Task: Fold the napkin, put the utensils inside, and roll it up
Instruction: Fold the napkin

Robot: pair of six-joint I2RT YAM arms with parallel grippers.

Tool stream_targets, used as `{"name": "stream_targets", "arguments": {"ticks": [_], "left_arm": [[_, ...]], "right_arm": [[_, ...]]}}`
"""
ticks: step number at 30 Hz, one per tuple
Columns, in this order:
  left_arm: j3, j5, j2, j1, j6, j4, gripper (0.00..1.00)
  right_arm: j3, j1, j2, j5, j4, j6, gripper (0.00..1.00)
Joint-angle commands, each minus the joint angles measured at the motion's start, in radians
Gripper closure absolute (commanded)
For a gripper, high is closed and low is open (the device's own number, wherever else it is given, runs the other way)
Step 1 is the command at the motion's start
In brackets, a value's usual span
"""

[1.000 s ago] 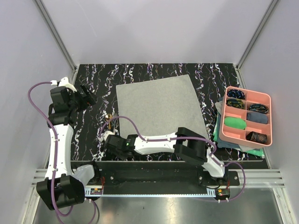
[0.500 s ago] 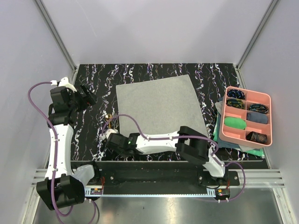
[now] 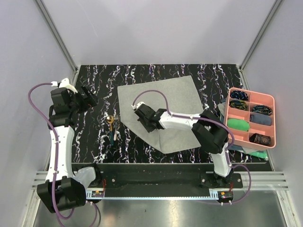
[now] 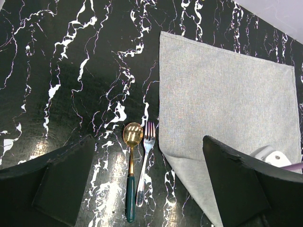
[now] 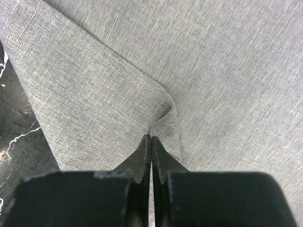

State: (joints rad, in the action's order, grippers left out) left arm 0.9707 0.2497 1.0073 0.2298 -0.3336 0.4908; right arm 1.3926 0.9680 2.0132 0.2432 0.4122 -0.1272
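Note:
The light grey-green napkin (image 3: 175, 97) lies spread on the black marbled table, its near-left corner folded up over the cloth. My right gripper (image 3: 142, 118) is shut on that corner; in the right wrist view the closed gripper (image 5: 151, 138) pinches a pucker of the napkin (image 5: 213, 71). The gold spoon (image 3: 110, 124) and the fork (image 3: 115, 126) lie side by side just left of the napkin. My left gripper (image 3: 90, 98) hangs open at the far left. In its wrist view the spoon (image 4: 131, 161) and fork (image 4: 144, 161) lie below the open gripper (image 4: 147, 142), beside the napkin (image 4: 222, 99).
A pink compartment tray (image 3: 253, 91) with small items stands at the right edge. Folded dark green and teal cloths (image 3: 236, 146) lie under and in front of it. Grey walls close in the table on three sides.
My right gripper shut on the napkin's near-left corner and carried it up and to the right over the cloth. The spoon and fork now show. The left arm has not moved.

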Motion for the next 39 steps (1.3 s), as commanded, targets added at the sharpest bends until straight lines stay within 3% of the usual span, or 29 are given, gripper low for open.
{"name": "stream_targets", "arguments": {"ticks": [1, 24, 29, 31, 34, 37, 39], "left_arm": [[-0.004, 0.006, -0.010, 0.008, -0.001, -0.054, 0.01], [-0.003, 0.046, 0.028, 0.022, -0.008, -0.057, 0.01], [-0.003, 0.060, 0.037, 0.022, -0.013, -0.058, 0.01], [-0.003, 0.063, 0.039, 0.022, -0.015, -0.060, 0.01], [-0.003, 0.072, 0.040, 0.023, -0.016, -0.060, 0.01], [-0.004, 0.085, 0.040, 0.023, -0.021, -0.064, 0.01], [-0.007, 0.086, 0.039, 0.023, -0.022, -0.067, 0.01]], "right_arm": [[0.023, -0.053, -0.065, -0.053, -0.053, 0.046, 1.00], [0.207, -0.371, 0.119, -0.002, -0.102, 0.216, 1.00], [0.210, -0.411, 0.105, -0.088, -0.093, 0.210, 1.00], [0.188, -0.416, 0.069, -0.166, -0.087, 0.184, 0.93], [0.149, -0.422, 0.038, -0.281, -0.078, 0.169, 0.72], [0.132, -0.422, 0.041, -0.338, -0.056, 0.150, 0.64], [0.120, -0.422, 0.042, -0.352, -0.058, 0.144, 0.63]]}}
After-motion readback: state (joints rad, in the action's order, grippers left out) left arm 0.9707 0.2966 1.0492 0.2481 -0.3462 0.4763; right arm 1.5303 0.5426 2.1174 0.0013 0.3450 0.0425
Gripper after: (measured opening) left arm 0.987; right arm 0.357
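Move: The right fingers hold the napkin's near-left corner just above the cloth; the spot where it is to be laid, a little beyond the napkin's middle, lies about 16 cm ahead and 11 cm to their right, a centimetre lower. The far-left corner is some 27 cm ahead and 18 cm left; the fork lies about 18 cm left and 2 cm ahead, the spoon 2 cm beyond it to the left. From the left hand the spot is roughly 12 cm ahead, 37 cm right and 22 cm down. Still pinching the corner, the right hand draws it low over the napkin, forward about 16 cm and to the right about 11, rising some 2 cm and easing down again while turning about 10 degrees clockwise. There the fingers open roughly a third and let go of the corner, and the hand backs off about 2 cm towards its near-left. ##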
